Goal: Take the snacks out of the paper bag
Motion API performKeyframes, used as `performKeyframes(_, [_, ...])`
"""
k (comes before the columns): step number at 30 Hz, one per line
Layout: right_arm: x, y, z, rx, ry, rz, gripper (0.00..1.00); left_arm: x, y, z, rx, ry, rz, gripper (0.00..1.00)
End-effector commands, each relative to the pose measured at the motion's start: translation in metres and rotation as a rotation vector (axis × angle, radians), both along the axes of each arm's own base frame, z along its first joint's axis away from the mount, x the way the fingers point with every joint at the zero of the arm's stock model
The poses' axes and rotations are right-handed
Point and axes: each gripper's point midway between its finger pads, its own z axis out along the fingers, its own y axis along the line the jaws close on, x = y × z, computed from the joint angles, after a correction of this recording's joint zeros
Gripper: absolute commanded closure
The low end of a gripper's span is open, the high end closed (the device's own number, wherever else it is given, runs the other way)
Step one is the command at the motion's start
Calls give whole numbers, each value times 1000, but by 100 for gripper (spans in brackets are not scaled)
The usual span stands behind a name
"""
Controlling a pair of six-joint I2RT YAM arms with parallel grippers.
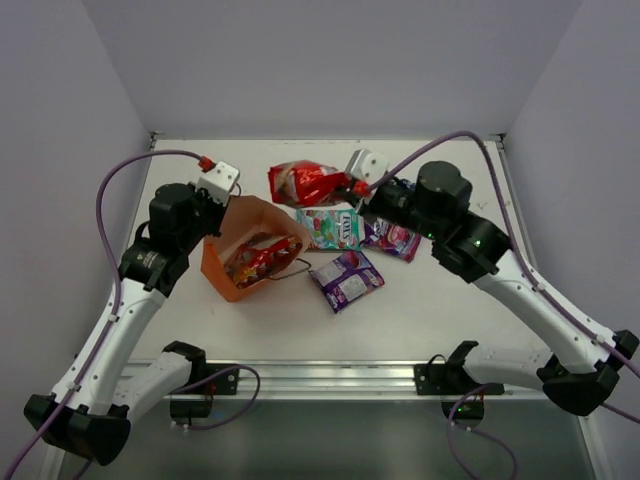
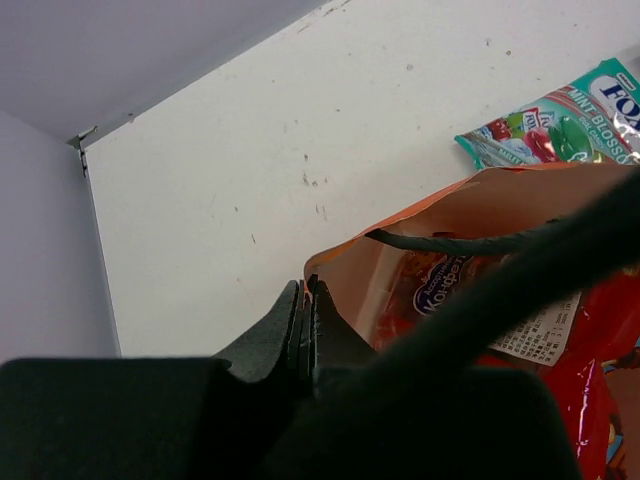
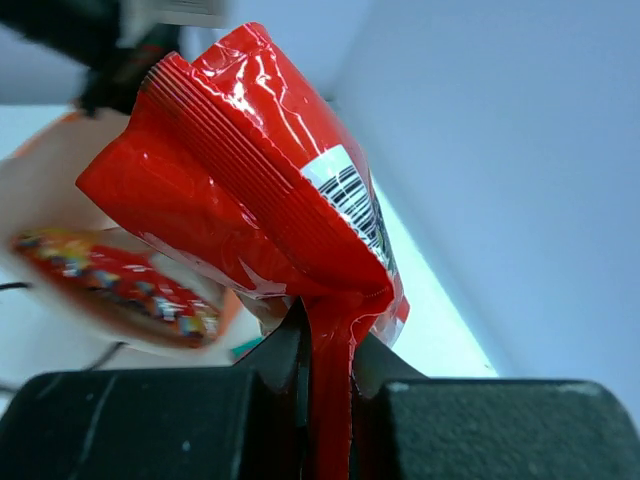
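The orange paper bag point(image 1: 228, 262) stands open at centre left, and a red snack packet point(image 1: 262, 258) lies inside it. My left gripper point(image 1: 224, 200) is shut on the bag's far rim point(image 2: 340, 262), seen close up in the left wrist view. My right gripper point(image 1: 352, 188) is shut on the bottom seam of a glossy red packet point(image 1: 305, 182), held above the table behind the bag. In the right wrist view this packet point(image 3: 250, 180) fills the frame above the fingers point(image 3: 285, 345). A green-and-white packet point(image 1: 332, 228) and two purple packets point(image 1: 345, 278) point(image 1: 392, 238) lie on the table.
The bag's dark cord handle point(image 2: 450, 242) crosses its mouth, and another loop point(image 1: 296, 268) trails toward the purple packet. The white table point(image 1: 450, 310) is walled by grey panels at the back and sides. A metal rail point(image 1: 330, 375) runs along the near edge.
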Motion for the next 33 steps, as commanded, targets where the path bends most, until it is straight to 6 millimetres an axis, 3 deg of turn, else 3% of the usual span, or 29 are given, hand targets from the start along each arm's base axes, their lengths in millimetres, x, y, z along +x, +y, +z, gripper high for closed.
performKeyframes(1, [24, -40, 58, 176, -94, -154, 100, 14, 8, 50, -51, -160, 75, 100])
performKeyframes(5, [79, -63, 30, 128, -46, -325, 100, 14, 5, 48, -59, -157, 61, 100])
performKeyframes(6, [108, -69, 9, 94, -10, -388, 100, 14, 3, 48, -64, -156, 51, 100])
performKeyframes(9, [160, -85, -18, 63, 17, -528, 100, 11, 0, 48, -67, -159, 27, 100])
performKeyframes(10, [186, -82, -52, 13, 59, -569, 100, 11, -3, 48, -69, -160, 12, 100])
performKeyframes(12, [219, -93, -65, 0, 52, -676, 100, 9, -6, 50, -75, -166, -6, 100])
performKeyframes(13, [240, -89, -94, -34, 77, -704, 100, 8, -6, 50, -75, -166, -11, 100])
performKeyframes(16, [276, -101, -109, -35, 27, -841, 100, 7, -9, 49, -80, -164, -26, 100])
performKeyframes(17, [289, -101, -134, -66, 36, -879, 100, 6, -9, 48, -81, -164, -27, 100])
performKeyframes(19, [302, -104, -144, -55, 11, -934, 100, 5, -12, 45, -87, -156, -48, 100])
performKeyframes(21, [306, -98, -176, -104, 62, -922, 97, 3, -13, 44, -87, -156, -55, 100])
performKeyframes(22, [303, -88, -186, -103, 102, -873, 75, 3, -13, 43, -86, -157, -57, 100])
performKeyframes(24, [287, -78, -205, -147, 182, -788, 47, 2, -14, 43, -83, -159, -66, 100])
performKeyframes(26, [265, -59, -206, -140, 243, -661, 16, 1, -15, 42, -84, -160, -74, 100])
performKeyframes(27, [249, -56, -186, -110, 241, -623, 13, 1, -16, 43, -82, -164, -81, 100])
performKeyframes(29, [219, -42, -170, -71, 308, -507, 5, 2, -17, 42, -82, -161, -86, 100])
performKeyframes(30, [198, -40, -139, -20, 292, -453, 2, 1, -18, 43, -82, -164, -91, 100])
performKeyframes(33, [147, -22, -105, 29, 316, -287, 1, 1, -18, 44, -83, -164, -92, 100])
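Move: The red snack bag is already in the right fingers. Its landing place is the clear table some 28 cm ahead, 12 cm to the right and 37 cm below. About 40 cm down lie the mint bag, 15 ahead and 2 right, and the purple bag, 13 ahead and 20 right. The open paper bag stands 8 ahead, 18 left, 32 below. From the left hand, pinching its rim, the landing place is about 23 ahead, 36 right, 25 below. The red snack bag is swung by the right hand forward and somewhat right, over the mint bag's side, and down nearly 30 cm, the wrist turning some 45 degrees clockwise and tipping down. There the fingers open wide, let go and back off up, back and left, about 10 cm higher. The left fingers keep their pinch on the paper bag's rim. ##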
